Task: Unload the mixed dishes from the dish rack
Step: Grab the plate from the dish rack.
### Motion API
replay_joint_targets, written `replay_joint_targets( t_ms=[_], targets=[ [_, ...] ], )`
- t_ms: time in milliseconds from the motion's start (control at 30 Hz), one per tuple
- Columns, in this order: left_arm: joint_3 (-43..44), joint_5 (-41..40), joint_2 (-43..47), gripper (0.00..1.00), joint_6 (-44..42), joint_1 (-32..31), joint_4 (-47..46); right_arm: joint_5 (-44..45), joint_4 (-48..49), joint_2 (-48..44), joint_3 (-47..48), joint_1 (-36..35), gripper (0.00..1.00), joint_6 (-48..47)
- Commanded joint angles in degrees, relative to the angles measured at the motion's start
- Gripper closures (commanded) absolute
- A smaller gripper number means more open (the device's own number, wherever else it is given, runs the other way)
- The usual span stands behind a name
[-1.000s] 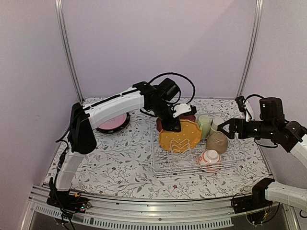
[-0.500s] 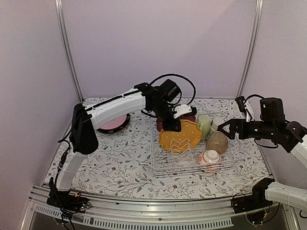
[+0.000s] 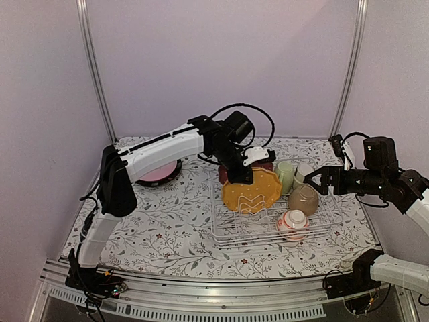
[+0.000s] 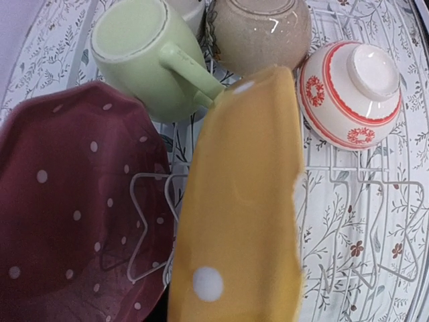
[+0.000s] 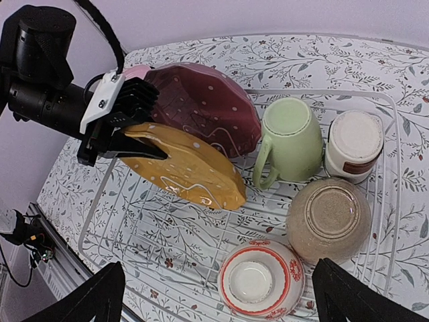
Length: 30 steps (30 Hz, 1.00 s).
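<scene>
The white wire dish rack (image 3: 231,238) (image 5: 322,92) holds an orange dotted plate (image 3: 253,190) (image 4: 241,201) (image 5: 188,171) standing on edge in front of a maroon dotted plate (image 4: 67,201) (image 5: 204,104). My left gripper (image 3: 241,176) (image 5: 127,137) is shut on the orange plate's upper left rim. Also in the rack are a pale green cup (image 3: 285,176) (image 5: 291,141), a small grey-white cup (image 5: 354,142), an upturned tan bowl (image 3: 303,198) (image 5: 328,218) and an upturned white-and-red bowl (image 3: 293,223) (image 5: 258,282). My right gripper (image 3: 325,180) (image 5: 221,298) hangs open above the rack's right side, holding nothing.
A pink plate (image 3: 157,173) rests on a dark-rimmed plate on the floral tablecloth (image 3: 167,221), left of the rack. Metal frame posts stand at the back corners. The table's front rail (image 3: 201,295) runs along the near edge.
The left arm has edged very slightly at the orange plate's rim. The right arm and the dishes have not moved.
</scene>
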State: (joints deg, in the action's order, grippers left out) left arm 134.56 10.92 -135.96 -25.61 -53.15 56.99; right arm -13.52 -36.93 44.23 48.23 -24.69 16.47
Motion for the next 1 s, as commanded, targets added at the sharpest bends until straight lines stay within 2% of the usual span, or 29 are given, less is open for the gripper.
replay_joint_targets(
  t_ms=[0,600,800,967],
  targets=[
    [2.38,-0.97,6.47,1.00,-1.62,-2.56,-2.04,0.61,-0.99,0.15,-0.11,0.21,0.01,-0.65],
    [2.36,-5.47,15.97,1.00,-3.11,-4.04,-4.34,0.87,-1.03,-0.11,-0.07,0.21,0.01,-0.65],
    [0.63,-5.07,21.45,1.00,0.84,-2.89,-6.12,0.71,-0.97,-0.14,-0.18,0.17,0.01,-0.56],
    [-2.93,-3.60,26.72,1.00,8.63,1.04,-9.31,0.44,-1.08,-0.37,-0.15,0.24,0.01,-0.48]
  ],
)
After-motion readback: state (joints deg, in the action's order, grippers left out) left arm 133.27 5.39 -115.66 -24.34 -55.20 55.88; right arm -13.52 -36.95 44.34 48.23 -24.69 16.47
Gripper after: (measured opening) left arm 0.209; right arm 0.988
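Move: The left fingers already grip the upper left rim of the orange plate, whose middle is about 4 cm right, 2 cm back and 6 cm below. The pink plate, on the stack at the left, lies some 35 cm left, 22 cm ahead and 13 cm lower. The maroon plate stands about 9 cm ahead and 4 cm right; the green mug, 11 cm ahead and 18 cm right. From the right hand the pink plate is roughly 56 cm left, 31 cm ahead. Keeping its pinch on the orange plate's rim, the left hand draws the plate up out of the rack, slowly at first and then faster, rising about 19 cm. It eases back some 3 cm as it climbs and near the end starts swinging left by about as much. Meanwhile the wrist tilts some 20 degrees, fingertips swinging forward and the hand's left side dipping. ##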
